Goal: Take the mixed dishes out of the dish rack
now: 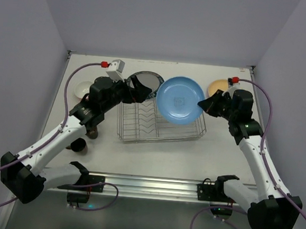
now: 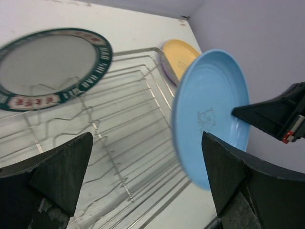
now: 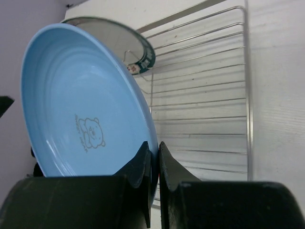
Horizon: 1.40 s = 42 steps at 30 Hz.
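Note:
My right gripper (image 1: 201,104) (image 3: 158,152) is shut on the right rim of a blue plate (image 1: 180,99) (image 3: 81,105) (image 2: 209,114), which it holds tilted above the silver wire dish rack (image 1: 160,124) (image 2: 119,157) (image 3: 205,109). My left gripper (image 1: 139,90) (image 2: 145,176) hangs open over the rack's back left with nothing between its fingers. Just left of the blue plate, a plate with a dark patterned rim (image 1: 145,81) (image 2: 47,67) (image 3: 136,47) stands at the rack's back edge, close to the left gripper.
A yellow plate (image 1: 216,87) (image 2: 183,57) lies on the table at the back right, behind the right gripper. A bowl with a white inside (image 1: 82,89) sits at the far left. A brown cup (image 1: 91,133) and a black cup (image 1: 78,146) stand left of the rack.

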Each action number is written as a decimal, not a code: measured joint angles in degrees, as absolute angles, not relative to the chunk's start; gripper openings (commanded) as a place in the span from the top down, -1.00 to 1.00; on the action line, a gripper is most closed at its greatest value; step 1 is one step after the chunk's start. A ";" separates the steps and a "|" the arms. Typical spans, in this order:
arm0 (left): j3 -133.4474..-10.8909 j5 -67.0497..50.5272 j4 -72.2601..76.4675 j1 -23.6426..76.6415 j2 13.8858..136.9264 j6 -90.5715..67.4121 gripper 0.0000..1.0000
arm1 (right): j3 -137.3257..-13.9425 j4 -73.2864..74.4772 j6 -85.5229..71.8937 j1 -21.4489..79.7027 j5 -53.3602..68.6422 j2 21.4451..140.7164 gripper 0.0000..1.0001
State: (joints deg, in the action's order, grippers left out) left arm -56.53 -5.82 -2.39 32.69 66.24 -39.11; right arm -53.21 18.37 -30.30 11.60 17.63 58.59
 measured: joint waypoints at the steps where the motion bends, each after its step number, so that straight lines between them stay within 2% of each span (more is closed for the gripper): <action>1: -57.06 -3.51 -4.23 32.45 65.04 -37.87 -1.00 | -52.82 18.31 -30.92 9.82 17.89 58.50 1.00; 7: -59.81 10.31 -15.22 31.99 57.93 -33.17 -1.00 | -48.53 14.11 -39.00 -7.53 14.48 56.90 1.00; 12: -57.67 13.74 -21.45 31.92 51.64 -25.96 -1.00 | -45.82 10.94 -47.66 -15.18 1.41 59.02 1.00; 18: -48.93 13.43 -21.93 31.92 43.92 -18.63 -1.00 | -49.91 5.13 -53.69 -21.23 1.17 78.78 1.00; 23: -44.38 13.28 -20.99 31.92 41.21 -15.16 -1.00 | -54.33 2.90 -54.13 -23.75 4.51 93.32 1.00; 28: -42.33 12.56 -20.29 31.92 40.45 -13.26 -1.00 | -60.27 2.20 -52.71 -23.86 8.56 101.58 1.00; 42: -40.58 10.41 -19.66 31.94 38.52 -11.40 -1.00 | -66.94 3.29 -48.14 -23.35 10.31 106.02 0.98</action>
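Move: The blue plate is pinched by its edge in the right gripper. The yellow-and-purple plate stack is about 22 cm ahead, 16 cm to the right and 22 cm below that hand. The dish rack's middle lies roughly 8 cm ahead and 22 cm left, with the green-rimmed plate some 20 cm ahead and 34 cm left, both well below. From the left gripper the stack lies about 53 cm right, 22 cm ahead and 27 cm below. Swing the right gripper about 27 cm right, off the dish rack, then reach forward some 15 cm and down 17 cm, turning about 50 degrees clockwise and tipping nose-down, to bring the blue plate over the yellow-and-purple stack; keep its edge pinched. Draw the empty left gripper away to the left and then back and down, rolling its left side up and staying open. ##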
